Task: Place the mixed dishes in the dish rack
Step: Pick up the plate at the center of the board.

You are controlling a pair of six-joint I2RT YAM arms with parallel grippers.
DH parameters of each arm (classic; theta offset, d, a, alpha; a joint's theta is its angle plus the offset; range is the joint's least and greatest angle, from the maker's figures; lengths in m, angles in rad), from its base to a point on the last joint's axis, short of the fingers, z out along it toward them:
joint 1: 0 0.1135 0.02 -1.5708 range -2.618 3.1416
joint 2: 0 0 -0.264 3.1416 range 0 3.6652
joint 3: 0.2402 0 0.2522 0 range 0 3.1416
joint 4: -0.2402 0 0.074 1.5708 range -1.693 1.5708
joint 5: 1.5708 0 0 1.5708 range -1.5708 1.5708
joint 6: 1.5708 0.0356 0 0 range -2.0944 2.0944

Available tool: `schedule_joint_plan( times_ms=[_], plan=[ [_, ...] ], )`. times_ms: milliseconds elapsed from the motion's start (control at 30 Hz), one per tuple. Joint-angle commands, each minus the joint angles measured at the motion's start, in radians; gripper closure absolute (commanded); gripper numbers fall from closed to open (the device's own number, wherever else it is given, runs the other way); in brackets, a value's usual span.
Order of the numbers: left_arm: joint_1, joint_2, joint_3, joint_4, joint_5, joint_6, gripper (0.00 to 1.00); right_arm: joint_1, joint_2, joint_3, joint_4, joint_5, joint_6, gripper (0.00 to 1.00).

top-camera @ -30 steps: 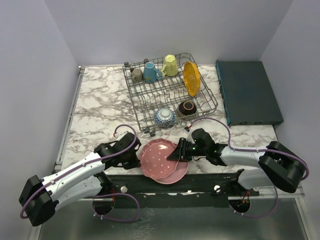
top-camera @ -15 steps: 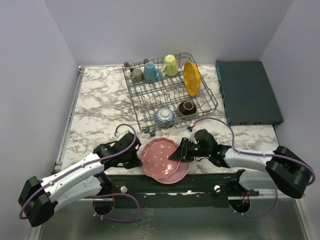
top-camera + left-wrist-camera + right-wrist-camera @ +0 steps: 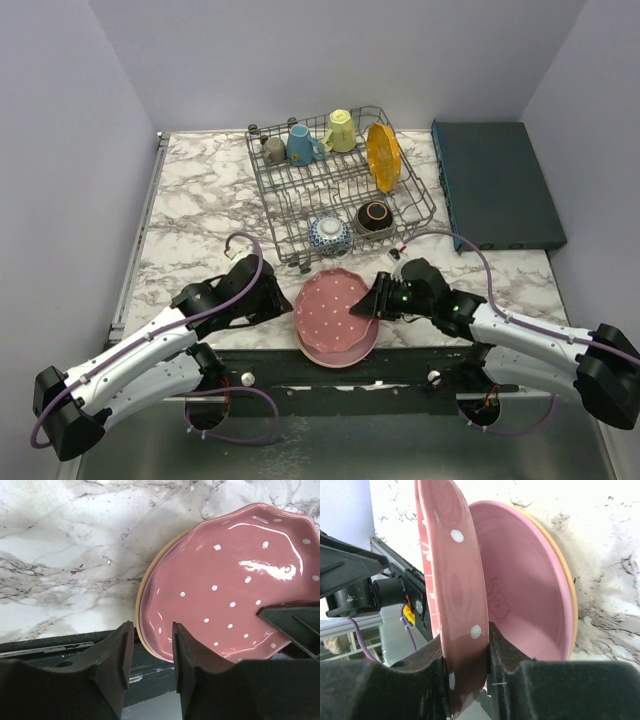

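Note:
A pink white-dotted scalloped plate (image 3: pixel 335 303) stands tilted up at the table's near edge. My right gripper (image 3: pixel 372 303) is shut on its right rim (image 3: pixel 452 570), fingers (image 3: pixel 507 655) pinching both faces. Beneath lies a second pink plate (image 3: pixel 342 352) with an orange rim (image 3: pixel 572 605). My left gripper (image 3: pixel 283 300) is open just left of the plates, jaws (image 3: pixel 151 635) empty and short of the plate's edge (image 3: pixel 240 580). The dish rack (image 3: pixel 420 200) behind holds three mugs (image 3: pixel 300 145), an upright orange plate (image 3: pixel 383 155), a blue-white bowl (image 3: pixel 329 233) and a dark brown bowl (image 3: pixel 374 216).
A flat dark teal box (image 3: pixel 495 185) lies right of the rack. The marble table (image 3: pixel 200 210) ends at a dark front rail (image 3: pixel 400 370) just below the plates. Grey walls close in on both sides.
My left gripper has opened and moved away from the pink dotted plate's left edge. The right gripper has tilted the plate up and drawn it slightly rightward and back.

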Motion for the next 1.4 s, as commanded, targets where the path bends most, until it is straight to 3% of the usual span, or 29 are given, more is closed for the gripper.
schedule_joint_plan(
  times_ms=[0, 633, 1000, 1367],
  plan=[
    [0.000, -0.009, 0.055, -0.031, -0.058, 0.058, 0.55, 0.004, -0.073, 0.096, -0.033, 0.079, -0.034, 1.00],
    [0.000, 0.005, 0.218, 0.022, -0.183, 0.383, 0.16, 0.004, -0.124, 0.433, -0.420, 0.278, -0.273, 1.00],
    [0.000, 0.014, 0.248, 0.091, -0.151, 0.525, 0.13, 0.004, -0.057, 0.674, -0.533, 0.412, -0.418, 1.00],
    [0.000, -0.018, 0.196, 0.127, -0.187, 0.559, 0.13, 0.004, 0.077, 0.909, -0.566, 0.563, -0.597, 1.00]
  ],
)
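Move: Out ahead of the right hand, which already holds the dotted pink plate by its right rim, the dish rack's middle lies about 32 cm forward, 5 cm left and a little lower. In it, the blue bowl is some 20 cm ahead and 9 cm left of the hand, the black bowl about 24 cm ahead and 3 cm right. The plain pink plate lies about 8 cm left, 4 cm back and 6 cm below. From the left hand, the rack's middle is about 31 cm ahead and 14 cm right. Keeping its pinch on the dotted plate's rim, the right hand climbs about 19 cm and carries it some 10 cm forward towards the rack, drifting slightly right, while its fingers swing from pointing mostly left to more forward. The empty left hand rises about 9 cm and goes 5 cm forward, opening wide as its fingers tip up some 30 degrees. ##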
